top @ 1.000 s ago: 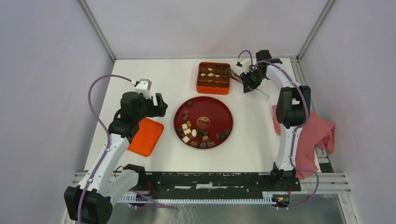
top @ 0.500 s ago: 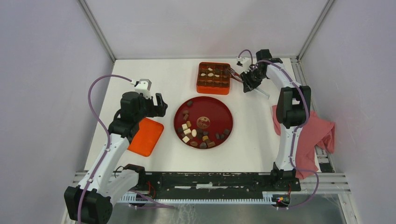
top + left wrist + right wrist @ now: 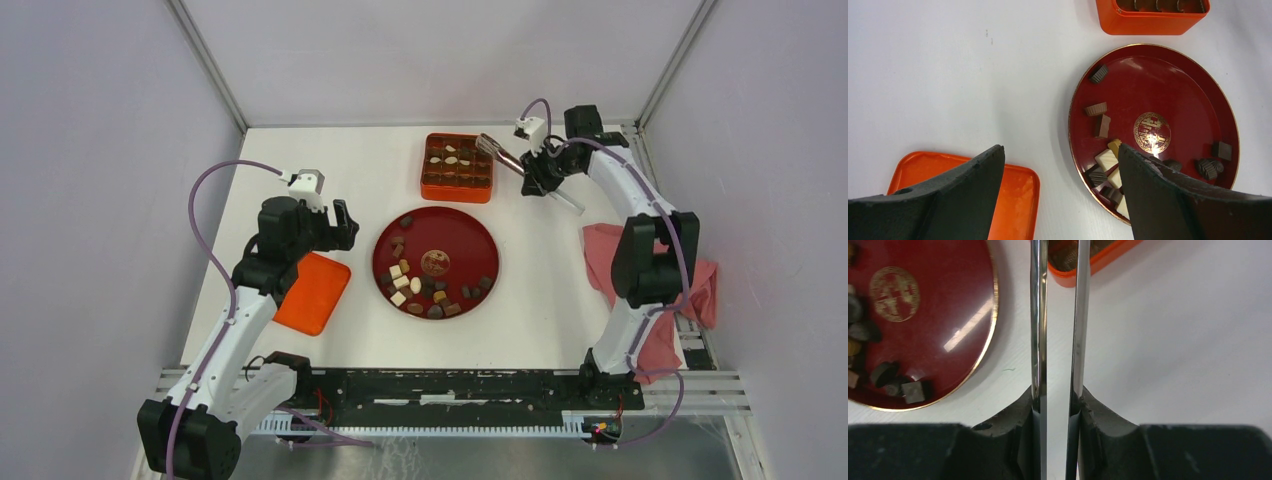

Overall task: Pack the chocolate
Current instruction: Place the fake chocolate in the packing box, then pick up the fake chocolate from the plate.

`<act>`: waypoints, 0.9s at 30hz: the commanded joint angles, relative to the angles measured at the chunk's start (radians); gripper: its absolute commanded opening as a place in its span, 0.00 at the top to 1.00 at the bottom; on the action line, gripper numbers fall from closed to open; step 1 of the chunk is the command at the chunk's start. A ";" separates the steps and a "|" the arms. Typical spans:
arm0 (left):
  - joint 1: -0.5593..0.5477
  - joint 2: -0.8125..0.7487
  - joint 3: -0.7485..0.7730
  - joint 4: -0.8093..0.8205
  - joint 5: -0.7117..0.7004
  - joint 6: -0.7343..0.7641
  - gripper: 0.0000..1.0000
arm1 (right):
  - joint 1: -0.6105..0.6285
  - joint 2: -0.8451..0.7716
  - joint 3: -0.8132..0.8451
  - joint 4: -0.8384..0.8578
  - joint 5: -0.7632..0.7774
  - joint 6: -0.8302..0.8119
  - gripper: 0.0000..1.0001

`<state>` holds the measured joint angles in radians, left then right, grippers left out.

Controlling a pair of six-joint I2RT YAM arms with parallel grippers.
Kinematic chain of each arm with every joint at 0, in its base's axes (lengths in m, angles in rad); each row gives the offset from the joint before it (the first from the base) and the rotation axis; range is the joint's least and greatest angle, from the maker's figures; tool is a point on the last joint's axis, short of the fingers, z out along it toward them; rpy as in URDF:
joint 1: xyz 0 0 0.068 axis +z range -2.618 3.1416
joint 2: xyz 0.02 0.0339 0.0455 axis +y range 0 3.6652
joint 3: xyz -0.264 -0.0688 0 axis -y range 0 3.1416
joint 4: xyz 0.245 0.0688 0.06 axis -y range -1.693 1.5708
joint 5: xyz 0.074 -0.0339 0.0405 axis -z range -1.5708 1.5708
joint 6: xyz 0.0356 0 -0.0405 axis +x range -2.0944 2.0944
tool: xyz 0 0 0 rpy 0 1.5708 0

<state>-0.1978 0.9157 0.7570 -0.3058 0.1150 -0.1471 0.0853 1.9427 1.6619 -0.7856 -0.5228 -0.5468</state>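
Several pieces of chocolate (image 3: 420, 285), dark, light brown and cream, lie on the left and front of the red plate (image 3: 460, 245). More chocolate pieces (image 3: 452, 157) sit in the gridded orange box (image 3: 457, 187). My right gripper (image 3: 540, 172) is shut on metal tongs (image 3: 500, 157), whose tips hang over the box's far right corner. The right wrist view shows the two blades (image 3: 1038, 315) a little apart, their tips out of frame. My left gripper (image 3: 1060, 150) hovers open and empty between the orange lid (image 3: 1018, 190) and the plate's left rim, near some chocolate (image 3: 1105, 159).
The orange lid (image 3: 312, 292) lies flat left of the plate. A pink cloth (image 3: 680, 290) is bunched at the right table edge under the right arm. White walls and a metal frame close in the table.
The right arm's elbow swung out to the right and the wrist rose. The tongs lifted off the box's right column toward its far corner. The left arm stayed still.
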 commanded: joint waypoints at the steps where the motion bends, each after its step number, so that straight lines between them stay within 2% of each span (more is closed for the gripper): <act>1: 0.005 -0.005 0.001 0.019 0.017 0.053 0.11 | 0.010 -0.201 -0.141 0.104 -0.203 -0.061 0.68; 7: 0.004 -0.008 0.014 0.032 0.069 0.018 0.11 | 0.094 -0.352 -0.328 0.082 -0.295 -0.220 0.68; 10: 0.005 0.005 0.040 0.045 0.156 -0.049 0.11 | 0.189 -0.420 -0.413 0.075 -0.237 -0.307 0.68; 13: 0.005 0.011 0.046 0.081 0.241 -0.126 0.11 | 0.290 -0.468 -0.489 0.117 -0.149 -0.320 0.68; 16: 0.004 0.003 0.012 0.148 0.310 -0.224 0.11 | 0.368 -0.459 -0.509 0.129 -0.065 -0.318 0.68; 19: 0.005 -0.012 -0.071 0.284 0.381 -0.364 0.12 | 0.429 -0.418 -0.497 0.124 0.013 -0.314 0.68; 22: 0.005 -0.034 -0.130 0.360 0.379 -0.447 0.12 | 0.478 -0.384 -0.473 0.107 0.108 -0.312 0.68; 27: 0.005 -0.061 -0.125 0.314 0.337 -0.424 0.12 | 0.514 -0.406 -0.505 0.050 0.183 -0.349 0.67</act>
<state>-0.1978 0.8932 0.6159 -0.0525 0.4404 -0.5114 0.5812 1.5642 1.1500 -0.7090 -0.4351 -0.8536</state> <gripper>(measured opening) 0.884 0.335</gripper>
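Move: The dark chocolates in the near half of the plate lie about 22 cm back from the right hand, 20 cm to its left and 11 cm below. The packing box stands some 4 cm ahead and 13 cm left of that hand; two dark chocolates near the plate's right rim are 23 cm back and 10 cm left. From the left hand the first-named chocolates are roughly 13 cm right, 8 cm back and 18 cm down. Towards the chocolates on the plate the right hand swings the tongs away from the packing box, back about 18 cm and left some 12 cm, first rising, then sinking, and turning about 40 degrees counter-clockwise with its grip kept. The left hand, open, starts later and shifts some 6 cm right towards the plate, rising briefly, then sinking, its left side rolling down. ##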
